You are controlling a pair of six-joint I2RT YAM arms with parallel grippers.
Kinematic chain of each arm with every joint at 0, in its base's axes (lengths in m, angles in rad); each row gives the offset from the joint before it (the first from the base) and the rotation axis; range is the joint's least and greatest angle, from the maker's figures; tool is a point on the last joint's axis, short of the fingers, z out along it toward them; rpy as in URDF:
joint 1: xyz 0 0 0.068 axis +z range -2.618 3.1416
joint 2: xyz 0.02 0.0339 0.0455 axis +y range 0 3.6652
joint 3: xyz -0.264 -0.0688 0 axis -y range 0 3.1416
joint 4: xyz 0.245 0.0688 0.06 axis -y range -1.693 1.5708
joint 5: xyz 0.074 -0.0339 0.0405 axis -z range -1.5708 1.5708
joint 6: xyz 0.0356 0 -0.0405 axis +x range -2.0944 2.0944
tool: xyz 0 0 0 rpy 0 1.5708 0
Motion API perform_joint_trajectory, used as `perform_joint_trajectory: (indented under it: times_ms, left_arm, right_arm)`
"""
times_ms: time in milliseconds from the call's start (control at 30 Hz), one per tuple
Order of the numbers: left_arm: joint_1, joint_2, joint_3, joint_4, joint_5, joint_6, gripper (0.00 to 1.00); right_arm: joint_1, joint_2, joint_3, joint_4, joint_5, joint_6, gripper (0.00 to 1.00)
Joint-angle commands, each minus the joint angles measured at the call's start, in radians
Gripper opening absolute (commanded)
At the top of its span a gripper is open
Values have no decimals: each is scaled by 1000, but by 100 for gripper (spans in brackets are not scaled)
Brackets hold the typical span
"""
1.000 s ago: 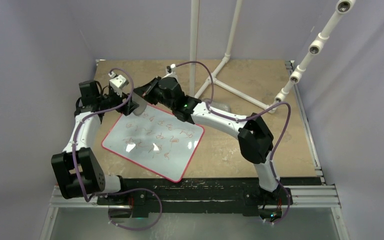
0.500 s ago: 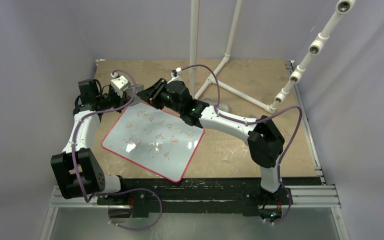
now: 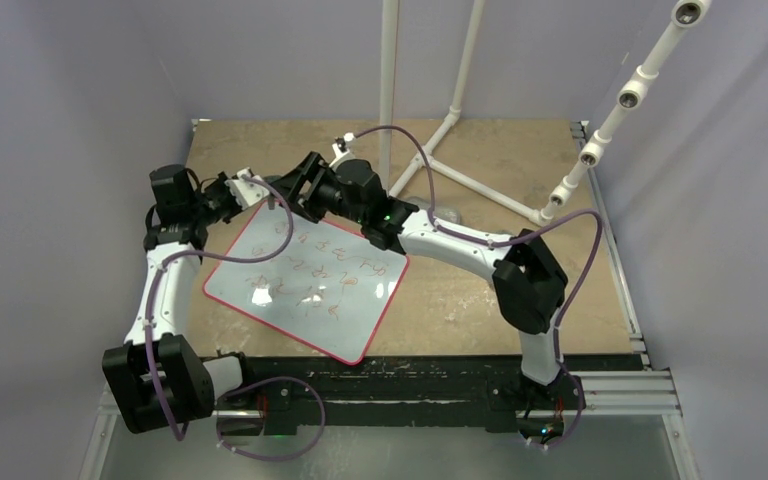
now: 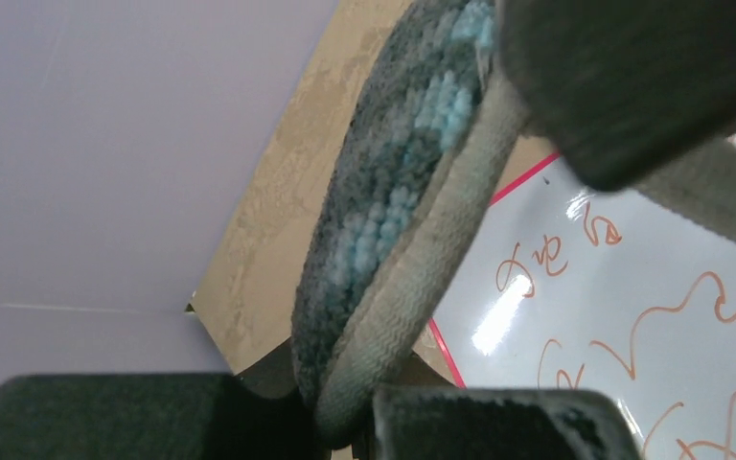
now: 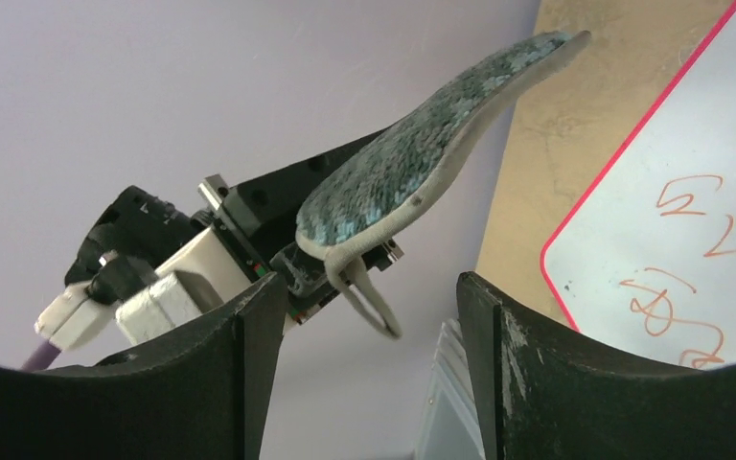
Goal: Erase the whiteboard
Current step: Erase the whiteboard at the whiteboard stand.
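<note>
The whiteboard [image 3: 305,280] lies tilted on the table, white with a red rim and covered in red scribbles; it also shows in the left wrist view [image 4: 632,287] and the right wrist view [image 5: 690,192]. My left gripper [image 3: 250,192] hovers at the board's far left corner, shut on the lower end of an oval cloth pad [image 4: 393,211], teal-grey knit on one face and silvery grey on the other, with a beige rim. The same pad [image 5: 422,163] sticks up from the left gripper [image 5: 278,220] with a loop hanging off it. My right gripper [image 3: 298,188] is close beside it, open [image 5: 369,383] and holding nothing.
A second grey oval pad [image 3: 445,213] lies on the tan table behind the right arm. A white pipe frame [image 3: 450,130] stands at the back, and a pipe with fittings [image 3: 620,100] slants on the right. Purple walls close in the left and back.
The right gripper has opened and let go of the pad, pulling back slightly. The left gripper has shut on the pad and now carries it alone.
</note>
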Motion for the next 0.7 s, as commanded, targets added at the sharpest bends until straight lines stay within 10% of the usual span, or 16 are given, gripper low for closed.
perform_joint_trajectory:
  times_ms: [0, 367, 400, 533, 667]
  left_arm:
    - [-13, -32, -32, 40, 2, 105, 0]
    - [-26, -14, -4, -103, 23, 73, 0]
    - [-27, 4, 18, -159, 31, 73, 5]
    - [-24, 60, 89, -351, 50, 34, 76]
    - [-13, 79, 100, -378, 48, -92, 88]
  right_arm:
    - [-6, 33, 79, 82, -35, 33, 66]
    - [-3, 77, 113, 32, 2, 18, 0]
    - [-3, 59, 85, 12, 2, -6, 0]
    - [-7, -84, -76, -101, 22, -160, 0]
    - [-9, -260, -227, -349, 29, -354, 0]
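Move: The eraser is held out by the left fingers, its middle about 4 cm to that hand's right, roughly level fore and aft and some 3 cm above the hand. From the open right hand the eraser's middle is about 3 cm ahead, 2 cm to the left and 4 cm below, with its strap end facing these fingers. The whiteboard lies underneath, its middle some 5 cm back from the right hand, straight below it sideways and roughly 29 cm down. The eraser's strap end is met by the right hand, which eases about 2.5 cm left and forward and closes on it. The left fingers then spread and let go, that hand sinking about 5 cm and drawing back some 2.5 cm as it tips down, while the right carries the eraser down, right and a little back, towards the whiteboard. ##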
